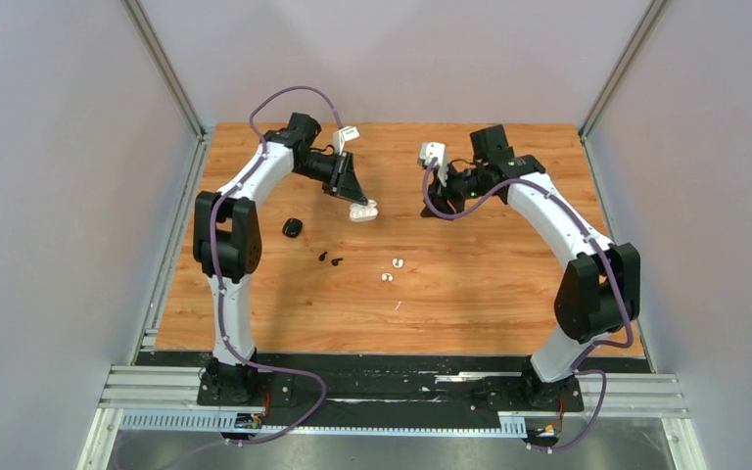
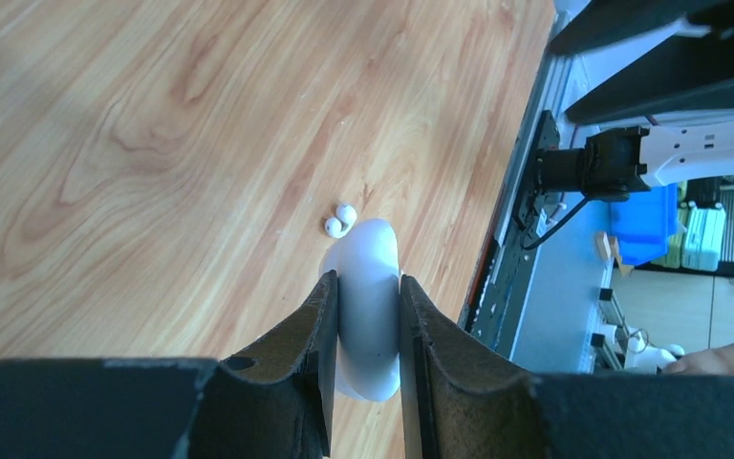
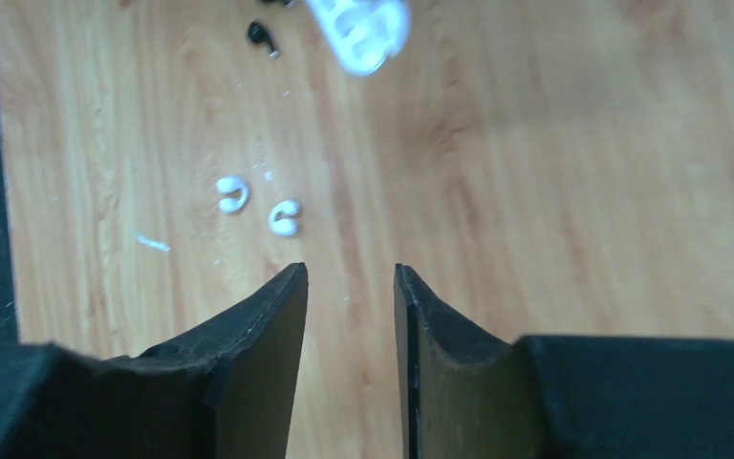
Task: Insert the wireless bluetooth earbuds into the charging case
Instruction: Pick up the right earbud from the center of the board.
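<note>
My left gripper (image 2: 370,284) is shut on a white charging case (image 2: 371,316) and holds it well above the wooden table (image 1: 490,294). From above, the case (image 1: 363,210) hangs at the gripper's tip (image 1: 356,204), left of centre. Two white earbuds (image 1: 398,262) (image 1: 387,277) lie loose mid-table, and two black earbuds (image 1: 323,258) (image 1: 337,260) lie to their left. My right gripper (image 3: 349,273) is open and empty above bare wood. The white earbuds (image 3: 232,193) (image 3: 284,217) lie ahead and to its left. The case (image 3: 358,29) shows blurred at the top edge there.
A small rounded black object (image 1: 293,227), like a second case, rests on the table under the left arm. Grey walls enclose the table on three sides. A metal rail (image 1: 392,392) runs along the near edge. White specks (image 3: 153,243) lie near the white earbuds.
</note>
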`<state>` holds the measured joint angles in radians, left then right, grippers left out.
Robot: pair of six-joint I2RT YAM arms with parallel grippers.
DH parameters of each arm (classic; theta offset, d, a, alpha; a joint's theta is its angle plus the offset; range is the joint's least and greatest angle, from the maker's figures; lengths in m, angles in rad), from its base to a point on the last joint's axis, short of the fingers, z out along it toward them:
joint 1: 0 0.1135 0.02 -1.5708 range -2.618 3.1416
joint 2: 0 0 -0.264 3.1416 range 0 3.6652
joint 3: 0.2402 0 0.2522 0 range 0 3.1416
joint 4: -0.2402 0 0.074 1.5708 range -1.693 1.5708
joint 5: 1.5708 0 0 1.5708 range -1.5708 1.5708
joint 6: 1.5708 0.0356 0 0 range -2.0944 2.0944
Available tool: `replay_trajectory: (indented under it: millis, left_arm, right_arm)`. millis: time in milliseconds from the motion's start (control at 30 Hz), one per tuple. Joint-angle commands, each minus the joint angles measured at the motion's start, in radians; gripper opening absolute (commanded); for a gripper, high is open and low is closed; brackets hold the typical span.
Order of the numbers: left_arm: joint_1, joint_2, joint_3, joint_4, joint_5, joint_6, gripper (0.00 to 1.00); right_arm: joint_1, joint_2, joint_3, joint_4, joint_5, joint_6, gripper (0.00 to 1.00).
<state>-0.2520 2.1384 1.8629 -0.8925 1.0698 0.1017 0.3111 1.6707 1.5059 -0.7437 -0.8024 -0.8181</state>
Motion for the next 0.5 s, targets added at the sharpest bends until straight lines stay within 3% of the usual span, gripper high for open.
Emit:
replay_trajectory:
  millis: [0,167,333,467]
  left_arm:
    - [0.038,-0.139,-0.047,0.106,-0.005,-0.061,0.00]
    - [0.048,-0.187,-0.117,0.158,-0.048,-0.108,0.00]
    - [0.052,-0.220,-0.193,0.245,-0.060,-0.177,0.00]
    - [0.062,-0.234,-0.230,0.297,-0.061,-0.225,0.00]
  right_arm:
    - [0.043,-0.010,-0.100,0.020,-0.067,-0.137,0.34]
    - [0.107,0.009,-0.207,0.044,0.002,-0.275,0.21]
    - [0.152,0.026,-0.268,0.068,0.010,-0.318,0.19]
    - [0.177,0.071,-0.265,0.096,-0.003,-0.244,0.20]
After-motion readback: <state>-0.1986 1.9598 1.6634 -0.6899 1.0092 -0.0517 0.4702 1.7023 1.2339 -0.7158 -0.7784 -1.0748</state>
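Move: The right earbud (the farther of the white pair) lies from the right gripper about 7 cm back, 8 cm to the left and some 19 cm below. The other white earbud is about 3 cm nearer the bases and 2 cm to the left of it; a black earbud lies about 13 cm to its left, level with it. The open white case is about 13 cm left of the right gripper, level and 5 cm below. From the left gripper, the right earbud is about 10 cm back, 6 cm right, 15 cm below. Drop the empty right gripper about 10 cm while drawing it back some 7 cm and a little left, down towards the right earbud, turning it about 15 degrees counter-clockwise and narrowing the fingers to a small gap without touching anything yet. Keep the case pinched in the left gripper and ease it left and up, a couple of centimetres each way. ##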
